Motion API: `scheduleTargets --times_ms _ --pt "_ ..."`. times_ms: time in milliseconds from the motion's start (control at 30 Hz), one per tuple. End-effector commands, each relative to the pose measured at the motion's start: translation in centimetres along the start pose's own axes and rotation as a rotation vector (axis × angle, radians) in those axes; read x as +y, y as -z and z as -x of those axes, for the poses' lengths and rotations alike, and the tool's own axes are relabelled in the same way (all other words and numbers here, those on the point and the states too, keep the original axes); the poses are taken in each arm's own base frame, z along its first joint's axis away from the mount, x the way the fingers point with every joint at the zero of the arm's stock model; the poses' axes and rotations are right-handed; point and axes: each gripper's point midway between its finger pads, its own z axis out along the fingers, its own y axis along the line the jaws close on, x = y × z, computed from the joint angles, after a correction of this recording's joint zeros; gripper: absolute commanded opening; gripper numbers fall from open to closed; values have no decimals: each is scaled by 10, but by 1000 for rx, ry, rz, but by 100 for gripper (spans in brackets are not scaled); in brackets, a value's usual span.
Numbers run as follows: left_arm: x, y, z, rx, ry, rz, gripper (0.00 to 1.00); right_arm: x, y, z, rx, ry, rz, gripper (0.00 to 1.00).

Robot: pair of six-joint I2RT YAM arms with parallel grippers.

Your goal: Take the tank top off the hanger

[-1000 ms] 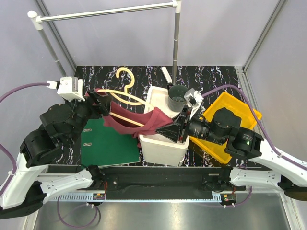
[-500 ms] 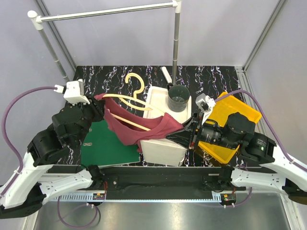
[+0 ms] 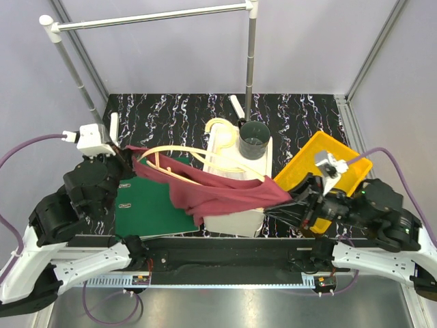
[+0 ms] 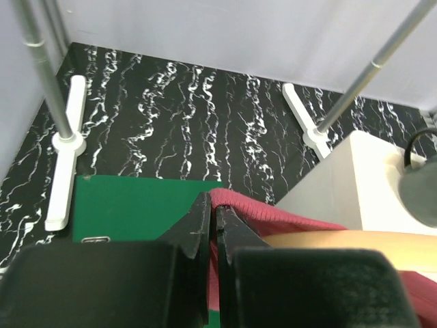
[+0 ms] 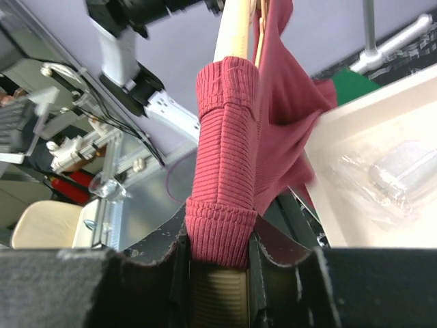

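Note:
The maroon tank top [image 3: 218,191] is stretched between my two grippers, over the front of the white box. The tan wooden hanger [image 3: 179,148] is still inside it, its hook lying over the box top. My left gripper [image 3: 130,152] is shut on the top's left edge; in the left wrist view [image 4: 212,205] the jaws pinch the cloth [image 4: 273,212] next to the hanger arm [image 4: 355,239]. My right gripper [image 3: 290,203] is shut on the ribbed hem [image 5: 225,137], seen in the right wrist view [image 5: 220,246], with the hanger [image 5: 234,34] above.
A white box [image 3: 232,215] stands in the middle with a dark cup [image 3: 254,140] behind it. A yellow tray [image 3: 341,164] is at the right, a green mat [image 3: 147,205] at the left. A grey rail [image 3: 150,17] on posts spans the back.
My right gripper has pulled the hem right and toward the near edge, stretching the tank top. The hanger has swung so its hook lies over the white box. My left gripper stays shut.

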Motion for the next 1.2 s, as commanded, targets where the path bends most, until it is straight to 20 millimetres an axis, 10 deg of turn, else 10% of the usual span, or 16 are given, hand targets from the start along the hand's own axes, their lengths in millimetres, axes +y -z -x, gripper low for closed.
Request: scheduleTargets --times_ms 0,267,600,667,733,800,1167 --pt "27 5 6 -52 19 99 0 32 23 27 -107 33 134 0" --pt "21 12 -19 -1 109 1 0 29 13 57 -217 29 94 0" --pt "23 30 -29 14 185 -103 1 6 -71 91 -225 77 -47 0" --pt "20 35 -28 21 194 -139 20 3 -79 105 -254 85 -80 0" --pt "14 44 -26 31 210 -216 63 -6 -96 104 -240 97 -114 0" --pt "9 53 -21 30 234 -278 78 -15 -110 106 -237 113 -156 0" --pt "-75 74 29 6 459 -641 83 -46 -175 81 -187 170 -206 0"
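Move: The left fingers already pinch the tank top's far-left shoulder, with its cloth sagging away: the middle of the tank top is about 13 cm right, 9 cm back and 4 cm below. The hanger's left end is some 3 cm right of these fingers, 2 cm back and roughly level. From the right hand, clasping the hanger's other end through the fabric, the tank top's middle is about 15 cm left, 6 cm ahead and 5 cm down; the white bin is around 10 cm left, 15 cm ahead, 25 cm below. The left fingers keep their pinch on the shoulder while easing back and down about 3 cm each, then open wide to let go; the hand draws farther back, then right and up, rolling its left side down and turning clockwise. The right hand keeps hold of the hanger end and cloth, first pulling slightly right and up, then reversing to swing some 15 cm left and 12 cm forward. ##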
